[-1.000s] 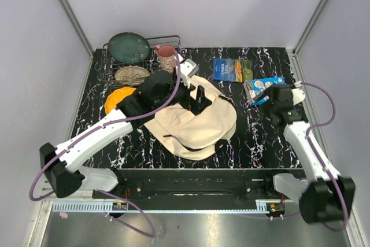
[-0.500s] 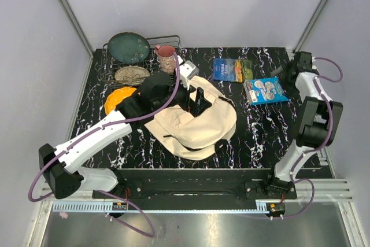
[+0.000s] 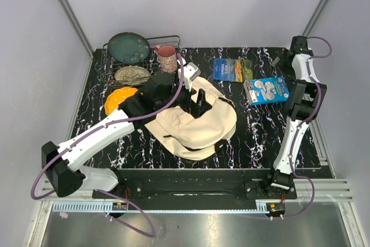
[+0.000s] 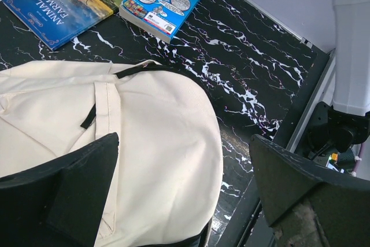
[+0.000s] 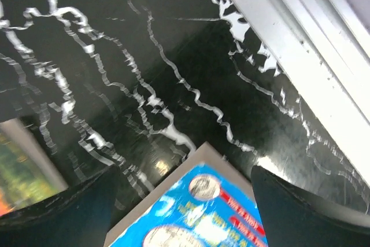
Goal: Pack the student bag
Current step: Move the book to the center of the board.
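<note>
The student bag, cream canvas with black strap ends, lies flat in the middle of the black marbled table. My left gripper hovers open high above the bag's far part. In the left wrist view the bag fills the space under the gripper, and nothing is between the fingers. My right gripper is open at the far right corner, just beyond a light-blue book. The right wrist view shows that book's corner below the spread gripper, apart from the fingers.
A dark blue "Animal Farm" book lies behind the bag, left of the light-blue one. A wire rack at the far left holds a green plate, a pink mug and a beige plate. An orange plate lies beside it.
The right arm has swung from beside the light-blue book down and out to the far right corner, now stretched upright. The left arm has barely shifted over the bag.
</note>
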Available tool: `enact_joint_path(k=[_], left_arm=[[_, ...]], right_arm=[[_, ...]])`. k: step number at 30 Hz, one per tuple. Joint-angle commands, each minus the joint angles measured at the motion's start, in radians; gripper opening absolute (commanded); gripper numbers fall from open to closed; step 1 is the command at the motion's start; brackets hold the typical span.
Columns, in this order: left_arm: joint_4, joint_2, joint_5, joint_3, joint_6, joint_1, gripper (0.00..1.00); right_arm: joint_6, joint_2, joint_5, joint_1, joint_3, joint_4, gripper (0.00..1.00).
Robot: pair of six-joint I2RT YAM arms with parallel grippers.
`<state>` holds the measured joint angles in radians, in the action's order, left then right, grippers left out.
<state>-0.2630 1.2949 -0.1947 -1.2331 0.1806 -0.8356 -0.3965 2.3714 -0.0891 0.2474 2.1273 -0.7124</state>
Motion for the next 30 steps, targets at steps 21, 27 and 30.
enact_joint_path(k=[21,27,30], left_arm=[[0.131,0.321,-0.072,-0.184,-0.197,0.024,0.99],[0.113,0.577,-0.216,-0.444,-0.194,0.033,0.99],[0.117,0.680,-0.258,-0.540,-0.184,0.038,0.99]], right_arm=[[0.366,-0.314,-0.007,-0.126,-0.645,0.166,1.00],[0.235,-0.581,-0.047,-0.123,-0.782,0.300,1.00],[0.055,-0.721,-0.143,-0.102,-0.819,0.291,1.00]])
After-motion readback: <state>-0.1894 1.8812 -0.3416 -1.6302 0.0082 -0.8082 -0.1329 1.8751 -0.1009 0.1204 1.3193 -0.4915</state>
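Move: From the right gripper the blue book's middle lies about 11 cm back, 10 cm to the left and 6 cm below. From that gripper, the Animal Farm book is nearly level ahead, some 24 cm left and 7 cm down; the bag about 29 cm back, 43 cm left and 5 cm down. From the left gripper the blue book is roughly 18 cm ahead, 28 cm right and 27 cm down, the bag almost straight below, some 5 cm left. Lower the open right gripper about 5 cm at the blue book's far right corner, then drag the book back and to the left with the fingertips, turning the wrist counter-clockwise some 20 degrees, and begin to rise at the end. Midway, bring the open left gripper right, forward and down from over the bag towards the book. ##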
